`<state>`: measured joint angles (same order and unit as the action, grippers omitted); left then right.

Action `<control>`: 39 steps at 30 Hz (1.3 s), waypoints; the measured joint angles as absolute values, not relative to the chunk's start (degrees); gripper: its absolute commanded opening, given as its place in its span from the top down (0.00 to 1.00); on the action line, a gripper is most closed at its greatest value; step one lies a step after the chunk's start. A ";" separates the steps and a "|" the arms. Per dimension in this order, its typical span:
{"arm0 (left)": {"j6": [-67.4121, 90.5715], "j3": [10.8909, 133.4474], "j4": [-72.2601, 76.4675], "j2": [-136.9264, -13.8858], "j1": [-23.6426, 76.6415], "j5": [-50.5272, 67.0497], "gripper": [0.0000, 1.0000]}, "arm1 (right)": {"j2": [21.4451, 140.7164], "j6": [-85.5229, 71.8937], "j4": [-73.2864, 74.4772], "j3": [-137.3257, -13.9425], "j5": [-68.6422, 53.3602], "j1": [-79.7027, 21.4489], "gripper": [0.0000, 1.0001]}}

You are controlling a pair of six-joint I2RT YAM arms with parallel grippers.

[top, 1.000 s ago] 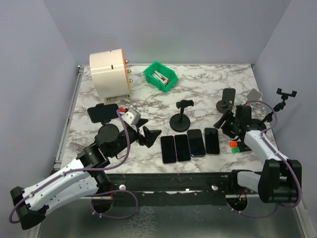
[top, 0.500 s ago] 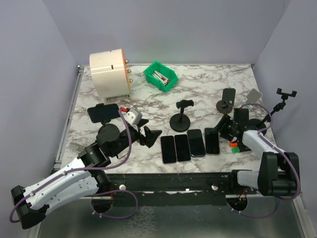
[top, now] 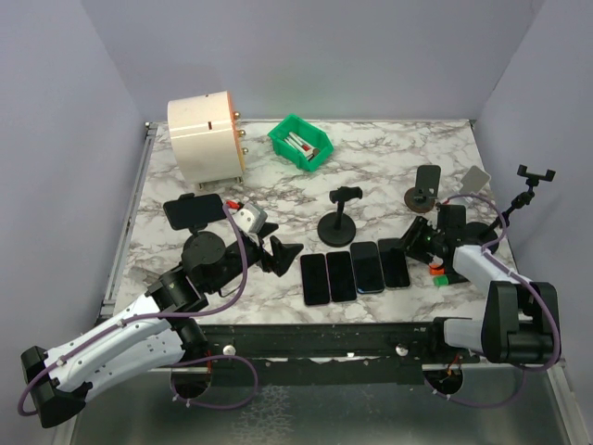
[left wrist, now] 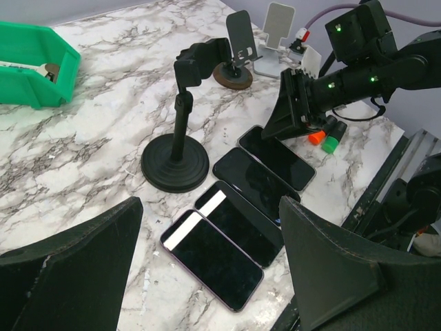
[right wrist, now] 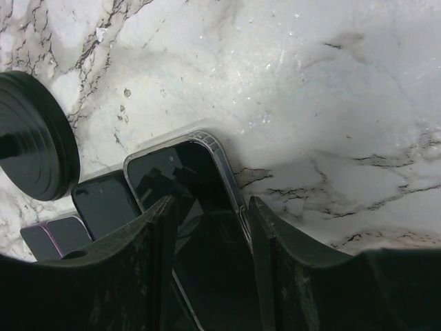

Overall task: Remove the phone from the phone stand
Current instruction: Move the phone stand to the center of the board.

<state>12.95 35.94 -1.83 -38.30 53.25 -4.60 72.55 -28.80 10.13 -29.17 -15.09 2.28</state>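
A dark phone (top: 193,210) sits sideways in a black phone stand (top: 201,248) at the left. My left gripper (top: 278,251) hangs open just right of it, holding nothing; in its wrist view the left gripper (left wrist: 210,203) looks over several phones lying in a row (left wrist: 213,258). My right gripper (top: 412,243) is low over the rightmost flat phone (top: 397,264). Seen from the right wrist, the right gripper (right wrist: 210,203) has its jaws partly apart, one finger over that phone (right wrist: 186,172), the other at its right edge. I cannot tell whether they touch it.
An empty black stand (top: 337,222) is behind the row. More stands are at the back right: a dark one (top: 426,185), a white one (top: 474,176), a clamp one (top: 535,173). A green bin (top: 300,142) and cream drum (top: 206,137) stand far back. Small red and green pieces (top: 437,271) lie by the right arm.
My right gripper has moved left and down onto the rightmost flat phone, and its jaws have narrowed. The left arm has stayed still.
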 measured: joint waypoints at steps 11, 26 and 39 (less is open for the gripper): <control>12.82 35.94 -1.85 -38.30 53.25 -4.82 0.18 | 67.02 -27.77 15.70 -32.01 -15.88 2.35 0.31; 12.82 35.94 -1.87 -38.33 53.25 -5.21 0.18 | 56.69 -20.38 17.67 -54.33 0.25 -1.17 0.00; 12.80 35.94 -2.28 -37.43 53.25 -5.58 0.18 | 76.93 -17.85 9.39 -57.65 6.39 -1.34 0.00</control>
<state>12.80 35.94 -2.28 -37.43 53.25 -5.58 76.93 -17.85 9.39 -57.65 6.39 -1.34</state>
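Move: The brown-based phone stand stands about 16 cm ahead of the right hand and 5 cm to its right, its middle roughly 4 cm above the hand. The rightmost phone's middle is some 5 cm back and 3 cm left of the hand; the black phone stand is 6 cm ahead and 20 cm left; the white stand is 18 cm ahead, 19 cm right. From the left hand, the brown-based stand lies about 26 cm ahead, 40 cm right and 20 cm lower. After barely moving at the rightmost phone's right edge, the right hand comes clear of it and sweeps up by nearly 25 cm, drifting forward and right while the fingers tip up from their steep downward slant by some 35 degrees and start to spread from half open. Past the top it swings farther forward and sinks about 8 cm towards the brown-based phone stand, rolling its left side down and reaching wide open, still short of a grip. ##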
